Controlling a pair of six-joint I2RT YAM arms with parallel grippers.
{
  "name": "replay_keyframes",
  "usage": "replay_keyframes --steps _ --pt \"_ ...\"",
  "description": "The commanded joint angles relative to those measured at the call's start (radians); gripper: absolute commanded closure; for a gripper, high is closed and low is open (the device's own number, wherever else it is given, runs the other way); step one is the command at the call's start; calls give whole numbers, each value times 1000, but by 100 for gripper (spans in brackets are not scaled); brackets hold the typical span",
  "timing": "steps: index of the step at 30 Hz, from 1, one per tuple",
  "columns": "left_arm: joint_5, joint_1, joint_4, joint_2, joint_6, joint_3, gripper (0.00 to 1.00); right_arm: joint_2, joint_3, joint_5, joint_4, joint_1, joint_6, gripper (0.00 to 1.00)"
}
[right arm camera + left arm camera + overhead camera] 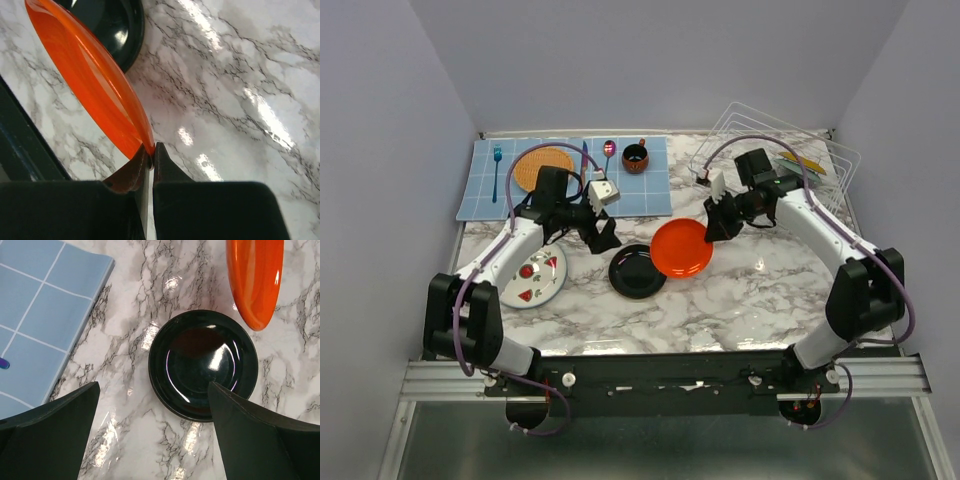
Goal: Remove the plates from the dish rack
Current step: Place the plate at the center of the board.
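My right gripper (712,228) is shut on the rim of the orange-red plate (682,248), which hangs tilted just above the marble. In the right wrist view the fingertips (151,147) pinch that plate's edge (85,70). A glossy black plate (637,271) lies flat beside it, partly under the orange plate's left edge. My left gripper (605,240) hovers open just behind the black plate (202,365), empty, its fingers (153,390) wide apart. A white plate with red wedges (533,277) lies at the left. The white wire dish rack (745,115) stands at the back right with something yellow in it.
A blue checked mat (480,195) at the back left holds an orange woven disc (543,167), a blue fork (497,165), a spoon (608,150), a dark mug (635,157) and a purple knife (604,192). Walls close in the table on three sides.
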Motion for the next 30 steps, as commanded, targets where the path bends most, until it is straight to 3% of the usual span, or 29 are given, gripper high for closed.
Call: replay_keyframes --steps 1,7,18,24,30 --pt "-24 22 33 -74 -6 -48 2 127 160 -142 -71 59 29 99" --pt "-33 56 59 -85 21 -83 2 245 298 -159 -150 101 30 99" --pt "208 105 4 -11 34 -12 4 346 357 -153 -158 159 29 99" --pt "384 188 -159 60 112 73 6 365 351 -124 -131 176 29 99" --pt "409 185 -242 126 164 112 8 366 357 -109 -123 181 30 99"
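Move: The black plate, where the orange one is being taken, lies about 18 cm left of the right hand, 3 cm back and some 13 cm below it. The watermelon plate is roughly 28 cm left of the black plate and level with it; the mug stands about 35 cm beyond the black plate and about 1 cm to its right. From the left hand the black plate is some 6 cm right, 3 cm back and 14 cm down. The orange plate, still pinched by its right rim and tilted, is carried by the right hand about 9 cm left towards the black plate, nearly level at first, then also lowered some 2.5 cm as the hand slows. The wrist swings a little counter-clockwise and tips, roughly 15 degrees in all. The open, empty left hand backs away some 3 cm left and 2 cm up. ##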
